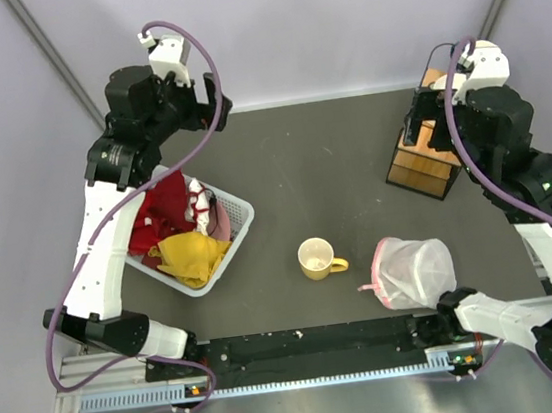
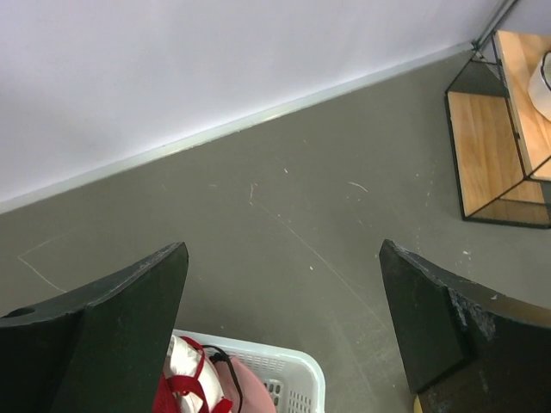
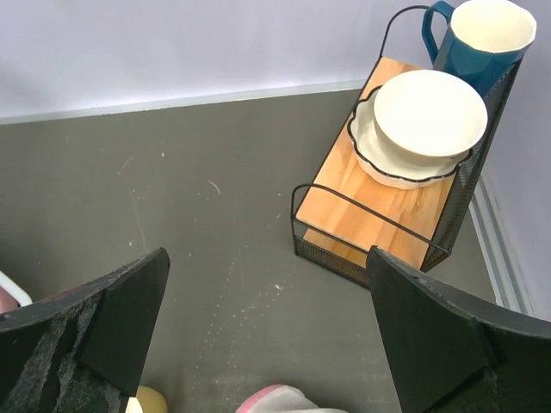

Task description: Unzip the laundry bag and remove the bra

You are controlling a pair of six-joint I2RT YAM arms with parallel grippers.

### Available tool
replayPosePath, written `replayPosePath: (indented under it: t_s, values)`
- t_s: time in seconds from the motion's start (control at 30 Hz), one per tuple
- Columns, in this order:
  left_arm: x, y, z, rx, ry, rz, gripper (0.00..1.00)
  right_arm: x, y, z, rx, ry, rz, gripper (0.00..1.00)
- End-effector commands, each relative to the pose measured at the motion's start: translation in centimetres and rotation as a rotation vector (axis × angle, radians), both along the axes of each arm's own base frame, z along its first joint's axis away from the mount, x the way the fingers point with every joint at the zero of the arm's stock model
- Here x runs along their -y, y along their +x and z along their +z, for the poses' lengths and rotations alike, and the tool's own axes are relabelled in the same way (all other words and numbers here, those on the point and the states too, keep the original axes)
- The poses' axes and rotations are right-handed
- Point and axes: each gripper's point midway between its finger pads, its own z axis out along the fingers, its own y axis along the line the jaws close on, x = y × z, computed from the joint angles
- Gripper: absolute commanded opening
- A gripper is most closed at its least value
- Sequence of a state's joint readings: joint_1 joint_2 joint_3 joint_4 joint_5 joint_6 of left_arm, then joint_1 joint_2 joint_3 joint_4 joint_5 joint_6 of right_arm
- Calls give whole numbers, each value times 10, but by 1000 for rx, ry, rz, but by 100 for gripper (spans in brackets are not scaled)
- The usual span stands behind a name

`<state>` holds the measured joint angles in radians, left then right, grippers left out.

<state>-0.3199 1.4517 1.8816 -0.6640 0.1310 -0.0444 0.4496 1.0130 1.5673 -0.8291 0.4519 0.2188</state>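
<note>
The laundry bag (image 1: pixel 413 270), a translucent white mesh dome with pink zipper trim, lies on the dark table at the front right, next to the yellow mug (image 1: pixel 318 259). Its pink edge just shows at the bottom of the right wrist view (image 3: pixel 280 400). The bra is not visible as a separate thing. My left gripper (image 2: pixel 284 327) is open and empty, high above the white basket's far corner. My right gripper (image 3: pixel 267 335) is open and empty, high above the table between the bag and the rack.
A white slatted basket (image 1: pixel 237 211) with red, yellow and pink clothes stands at the left; its corner shows in the left wrist view (image 2: pixel 297 370). A wire and wood rack (image 3: pixel 379 206) with a white bowl (image 3: pixel 429 114) and a blue mug (image 3: pixel 482 33) stands at the back right.
</note>
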Motion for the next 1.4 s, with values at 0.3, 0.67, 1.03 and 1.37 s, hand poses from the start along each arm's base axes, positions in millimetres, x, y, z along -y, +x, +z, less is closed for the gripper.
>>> replayPosePath:
  t_s: [0.3,0.67,1.03,1.37]
  values:
    - [36,-11,-56,-144,-36,-51,99,-40,-35,-78,-129,123,235,99]
    - [62,-42,-96,-204,-61,-73,99,-57,-52,-194,-470,232,187,99]
    - [40,-41,-114,-216,-71,67,99,-68,-71,-276,-648,103,-31,98]
    - [45,-43,-126,-243,-90,50,99,-81,-87,-328,-723,107,-109,90]
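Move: The laundry bag lies far below the right hand, roughly 38 cm down and 11 cm back, almost in line sideways. From that hand the yellow mug is about 20 cm left and 7 cm back at table level, and the shelf some 16 cm ahead and 8 cm right. From the left hand the bag is around 36 cm right, 22 cm back and 40 cm down; the basket is some 10 cm left, 7 cm back and 39 cm below. Down in one long sweep of some 30 cm, drawing back and edging left as it goes, the right hand drops to just over the bag's pink zippered side, its fingers tipping about 45 degrees downward and staying open. The open left hand sinks too, roughly 14 cm, easing back and right and then slightly left again, ending above the table by the basket's far right edge. ##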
